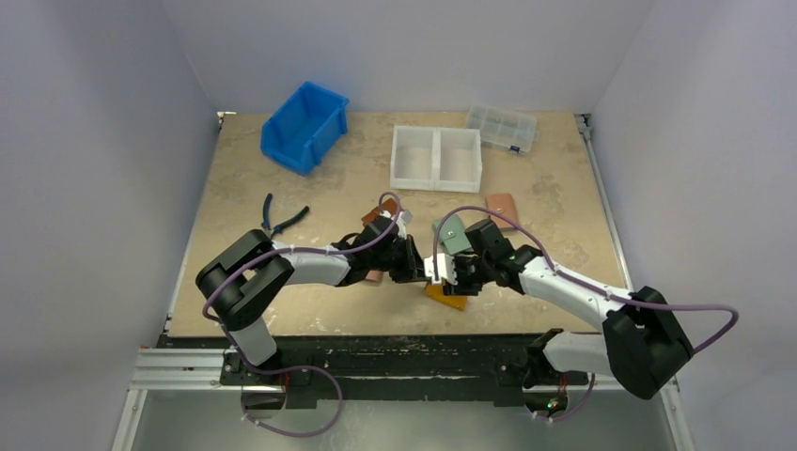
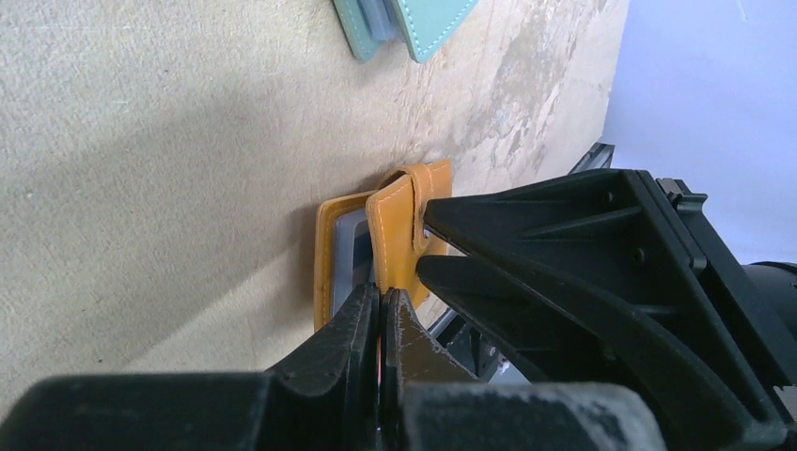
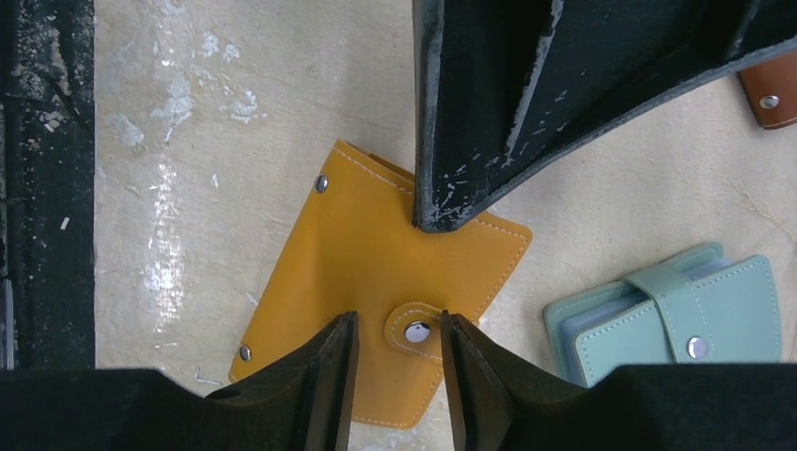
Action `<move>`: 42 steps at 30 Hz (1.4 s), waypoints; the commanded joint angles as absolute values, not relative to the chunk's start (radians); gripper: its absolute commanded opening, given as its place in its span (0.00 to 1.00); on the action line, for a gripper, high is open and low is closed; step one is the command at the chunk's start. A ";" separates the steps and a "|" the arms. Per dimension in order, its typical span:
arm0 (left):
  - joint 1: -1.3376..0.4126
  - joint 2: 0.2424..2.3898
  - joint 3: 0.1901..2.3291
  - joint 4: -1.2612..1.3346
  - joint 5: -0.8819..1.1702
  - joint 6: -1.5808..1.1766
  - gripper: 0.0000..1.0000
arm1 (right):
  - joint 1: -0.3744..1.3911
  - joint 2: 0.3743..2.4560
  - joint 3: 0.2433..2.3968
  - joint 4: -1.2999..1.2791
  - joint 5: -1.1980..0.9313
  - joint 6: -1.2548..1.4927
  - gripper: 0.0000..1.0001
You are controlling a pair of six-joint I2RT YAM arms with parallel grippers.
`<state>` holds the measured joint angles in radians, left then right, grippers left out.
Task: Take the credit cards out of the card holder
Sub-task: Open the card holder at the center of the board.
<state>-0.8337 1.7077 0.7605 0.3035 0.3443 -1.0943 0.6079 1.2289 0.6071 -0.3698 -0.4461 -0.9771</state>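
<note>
The mustard-orange card holder lies flat and closed near the table's front edge, its snap tab fastened. It also shows as an orange patch under both grippers. My right gripper hovers over it, open, with one finger on each side of the tab and a small gap on the left side. My left gripper is shut, its black tips pinching the holder's edge. Bluish-grey sleeves show between the orange covers. The credit cards are hidden inside.
A teal wallet lies just beside the holder, and a brown wallet lies farther off. At the back stand a blue bin, a white two-part tray and a clear compartment box. Pliers lie at the left.
</note>
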 commanded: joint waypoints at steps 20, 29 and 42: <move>-0.843 1.749 0.709 0.452 0.384 -1.129 0.00 | 0.658 1.294 0.602 -0.278 -0.249 -0.919 0.05; -0.841 1.775 0.692 0.445 0.366 -1.112 0.00 | 0.632 1.280 0.683 -0.354 -0.284 -0.845 0.00; -0.839 1.799 0.693 0.437 0.356 -1.037 0.00 | 0.506 1.279 0.696 -0.276 -0.184 -0.730 0.00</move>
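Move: The orange card holder's snap tab lies right under the open right fingers, about 1 cm forward, 1 cm left and 2 cm down. From the left hand, which already has the holder by its cover edge, that tab is some 5 cm to the right, 1 cm back and 2 cm lower. The green card holder sits about 11 cm straight ahead of the right hand, the pink one roughly 17 cm ahead and 12 cm right, both some 3 cm below. Close the right fingers from half open onto the snap tab while easing that hand down about 1 cm and then forward; once shut, draw it forward and to the right, rising slightly, about 3 cm forward overall, turning the wrist some 15 degrees clockwise. Lower the left hand about 2 cm towards the table, keeping its shut fingers on the cover edge as a counter-hold. ##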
